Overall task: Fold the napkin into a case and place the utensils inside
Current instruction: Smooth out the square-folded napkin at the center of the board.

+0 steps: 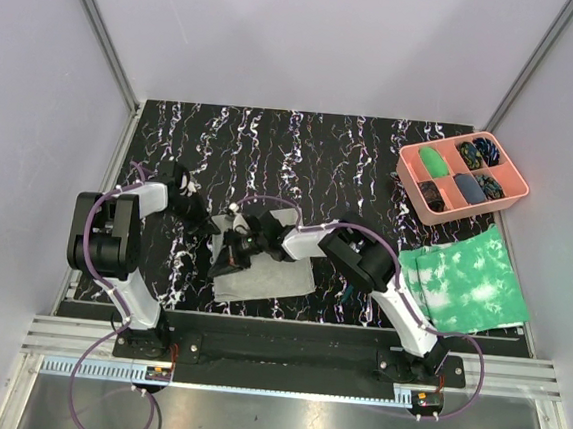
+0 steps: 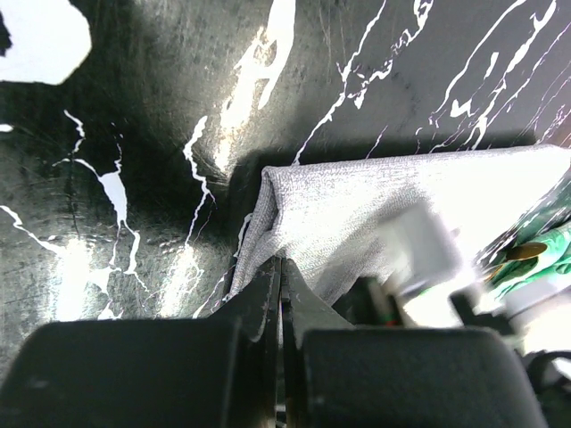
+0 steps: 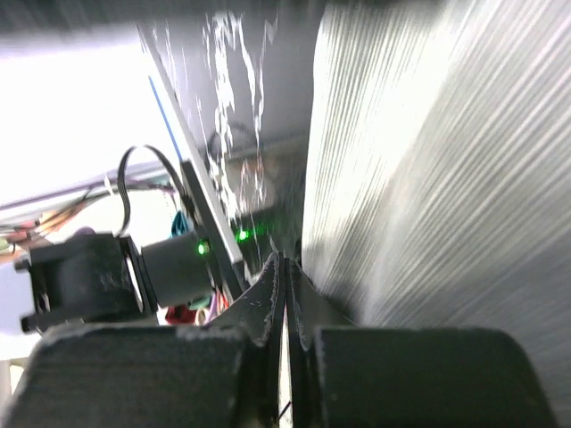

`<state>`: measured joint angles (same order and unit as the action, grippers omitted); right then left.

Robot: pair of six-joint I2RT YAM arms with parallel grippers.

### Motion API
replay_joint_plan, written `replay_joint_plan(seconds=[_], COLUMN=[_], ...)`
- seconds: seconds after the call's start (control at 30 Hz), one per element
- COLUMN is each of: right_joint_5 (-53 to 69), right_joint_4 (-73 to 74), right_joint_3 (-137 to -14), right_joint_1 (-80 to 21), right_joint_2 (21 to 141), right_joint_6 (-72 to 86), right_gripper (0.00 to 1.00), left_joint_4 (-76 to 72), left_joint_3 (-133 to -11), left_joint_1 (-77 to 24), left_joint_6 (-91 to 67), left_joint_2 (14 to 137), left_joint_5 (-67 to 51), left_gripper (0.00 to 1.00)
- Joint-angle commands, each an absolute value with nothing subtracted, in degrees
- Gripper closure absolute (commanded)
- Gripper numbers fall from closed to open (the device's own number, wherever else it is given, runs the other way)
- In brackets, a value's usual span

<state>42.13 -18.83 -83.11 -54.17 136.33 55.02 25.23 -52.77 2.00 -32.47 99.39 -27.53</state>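
The plain grey napkin lies on the black marbled mat, in front of the two arm bases. My left gripper sits at its far left corner; in the left wrist view its jaws are shut, pinching the raised edge of the napkin. My right gripper reaches across to the same left edge, nearer the front. The right wrist view is blurred: the right gripper has its jaws shut at the border of the napkin. A slender dark utensil lies right of the napkin, partly under the right arm.
A pink compartmented tray holding dark and green items stands at the back right. A green-and-white mottled sheet lies at the front right. Pale walls and metal rails enclose the mat.
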Motion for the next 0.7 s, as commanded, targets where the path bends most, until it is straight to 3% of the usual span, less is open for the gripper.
replay_joint_plan(seconds=[0.0,0.37,0.67], right_joint_5=[43.4,41.7,39.4], right_joint_4=[-20.1,-30.9,-22.3], right_joint_3=[-78.5,-65.7,-65.6], right_joint_1=[-56.7,-62.0,-61.7], right_joint_2=[132.7,128.6,124.5], right_joint_6=[55.5,61.2,53.4], right_gripper=[1.0,1.0,1.0], left_joint_4=[23.0,22.9,22.5], left_joint_3=[-51.9,-52.6,-52.8], left_joint_1=[2.7,2.8,2.7], left_joint_6=[-32.1,-32.6,-32.4], left_joint_2=[100.5,100.8,99.8], left_joint_5=[-24.4,-24.0,-24.4], left_gripper=[1.0,1.0,1.0])
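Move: The napkin lies flat under my right hand, which already has its shut fingertips on the left edge; the middle is about 12 cm to my right and 4 cm ahead, with the near-left corner roughly 8 cm straight back. The utensils are some 34 cm to that hand's right and 2 cm back. From my left hand, resting at the left edge near the far corner, the napkin's middle is about 13 cm right and 5 cm back, at nearly the same height. I keep sweeping my shut right fingers back across the napkin towards the board's near edge, about 9 cm and drifting slightly right, level and low on the cloth, slowing to a near stop at the end. The fingers stay pointed left and down, turning only a few degrees. My left hand stays put, its closed tips still resting on the left edge by the far corner. ##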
